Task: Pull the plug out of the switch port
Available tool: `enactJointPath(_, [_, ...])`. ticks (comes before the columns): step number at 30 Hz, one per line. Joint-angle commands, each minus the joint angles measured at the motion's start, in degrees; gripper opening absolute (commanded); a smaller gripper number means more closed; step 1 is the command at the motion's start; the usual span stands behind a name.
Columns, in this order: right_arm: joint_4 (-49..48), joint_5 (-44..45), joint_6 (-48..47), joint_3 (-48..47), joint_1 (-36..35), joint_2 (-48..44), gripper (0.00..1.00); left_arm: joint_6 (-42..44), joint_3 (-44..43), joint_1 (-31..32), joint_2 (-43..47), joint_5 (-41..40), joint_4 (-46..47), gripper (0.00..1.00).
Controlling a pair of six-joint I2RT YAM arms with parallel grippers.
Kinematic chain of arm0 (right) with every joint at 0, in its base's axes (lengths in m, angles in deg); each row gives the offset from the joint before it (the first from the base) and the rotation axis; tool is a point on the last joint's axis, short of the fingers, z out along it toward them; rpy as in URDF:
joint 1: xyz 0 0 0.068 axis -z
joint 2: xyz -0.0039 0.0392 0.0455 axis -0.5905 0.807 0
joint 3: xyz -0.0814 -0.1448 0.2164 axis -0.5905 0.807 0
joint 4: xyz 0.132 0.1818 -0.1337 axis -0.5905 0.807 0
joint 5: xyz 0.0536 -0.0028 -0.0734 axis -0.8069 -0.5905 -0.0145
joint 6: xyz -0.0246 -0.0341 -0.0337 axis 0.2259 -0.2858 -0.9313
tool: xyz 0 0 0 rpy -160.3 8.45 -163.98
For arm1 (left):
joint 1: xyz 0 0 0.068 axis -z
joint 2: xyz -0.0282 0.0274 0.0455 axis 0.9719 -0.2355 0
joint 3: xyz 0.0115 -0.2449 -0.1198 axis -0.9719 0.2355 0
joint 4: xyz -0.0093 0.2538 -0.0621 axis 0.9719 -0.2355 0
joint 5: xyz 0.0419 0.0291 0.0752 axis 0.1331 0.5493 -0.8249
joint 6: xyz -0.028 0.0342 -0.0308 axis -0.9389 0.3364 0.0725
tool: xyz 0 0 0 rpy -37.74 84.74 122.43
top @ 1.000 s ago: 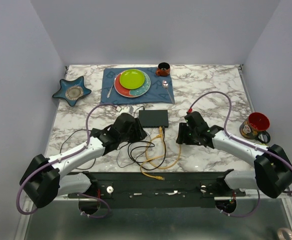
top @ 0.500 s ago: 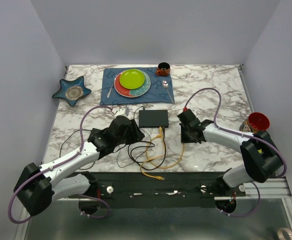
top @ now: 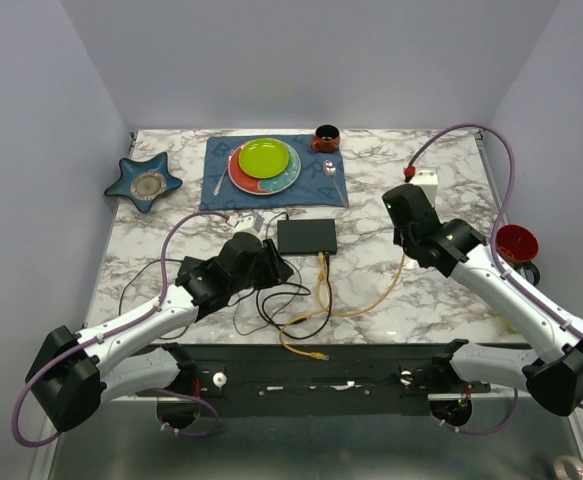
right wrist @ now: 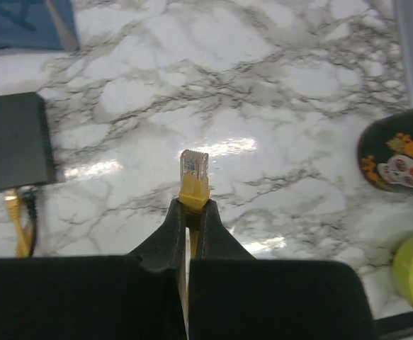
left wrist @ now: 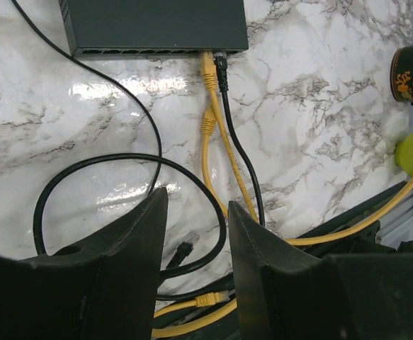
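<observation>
The switch [top: 306,236] is a flat black box at mid-table, also in the left wrist view [left wrist: 156,25] and the right wrist view [right wrist: 11,142]. A yellow plug [left wrist: 207,67] and a black plug [left wrist: 221,64] sit in its near-edge ports. My right gripper [top: 407,245] hangs raised to the right of the switch. It [right wrist: 193,202] is shut on another yellow plug [right wrist: 194,170], whose clear tip sticks out past the fingertips. Its yellow cable [top: 371,300] trails down to the table. My left gripper [left wrist: 195,202] is open over the loose cables, left of the switch [top: 271,265], holding nothing.
Black cord loops [top: 271,300] and a loose yellow plug end [top: 316,355] lie in front of the switch. A skull mug [top: 512,250] stands at the right edge. A blue placemat with a green plate [top: 263,158], a small cup [top: 325,137] and a star dish [top: 143,182] are at the back.
My right gripper shut on a yellow plug, then rose and swung right and back, drawing its cable loosely across the table. The left arm barely moved.
</observation>
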Motion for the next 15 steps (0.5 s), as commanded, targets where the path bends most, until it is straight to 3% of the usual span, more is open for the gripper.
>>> enactJointPath(1, [10.48,13.60,-3.33,-0.65,-0.35,-0.09,0.01,1.32,-2.29,0.14,0.15,0.94,1.80,0.50])
enactJointPath(4, [10.39,15.63,-4.38,0.14,-0.53,-2.46,0.01,2.28,-2.90,0.14,0.33,1.46,2.24,0.52])
enactJointPath(7, [13.29,17.22,-1.40,-0.65,-0.53,-3.61,0.01,7.01,-4.57,2.58,0.07,7.43,7.50,0.59])
enactJointPath(10, [13.03,12.93,-1.05,-1.44,-0.44,-3.79,0.01,13.17,-8.87,10.48,-1.69,0.60,7.60,0.79])
enactJointPath(12, [13.12,11.25,0.09,-1.88,-0.44,-3.44,0.01,14.84,-10.63,13.49,-3.97,-0.90,8.73,0.87])
enactJointPath(14, [13.03,7.65,0.36,-2.85,-0.44,-2.82,0.01,17.13,-10.64,17.25,-6.07,-0.74,13.63,0.88])
enactJointPath(15, [12.94,6.16,0.71,-3.20,-0.35,-2.56,0.01,18.35,-9.42,18.76,-6.52,-0.65,16.01,0.99])
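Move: The yellow plug, already pinched in the right fingers and about 1 cm ahead of that hand's point, is some 23 cm right of the left hand, 7 cm ahead and 8 cm higher. Its cable leaves the table about 10 cm right of the left hand, 7 cm back and 12 cm below. The switch lies 14 cm ahead of the left hand, 3 cm right and 11 cm below. The mug stands roughly 29 cm right of the right hand, level with it and 14 cm below. Keep the yellow plug pinched in the right gripper and ease it about 5 cm right and 3 cm back, rolling the hand's left side down a little. Swing the left gripper right and up, drawing it back slightly, about 11 cm in all towards the held plug, turning some 20 degrees clockwise, lifting the fingertips and opening the half-open fingers nearly wide. ##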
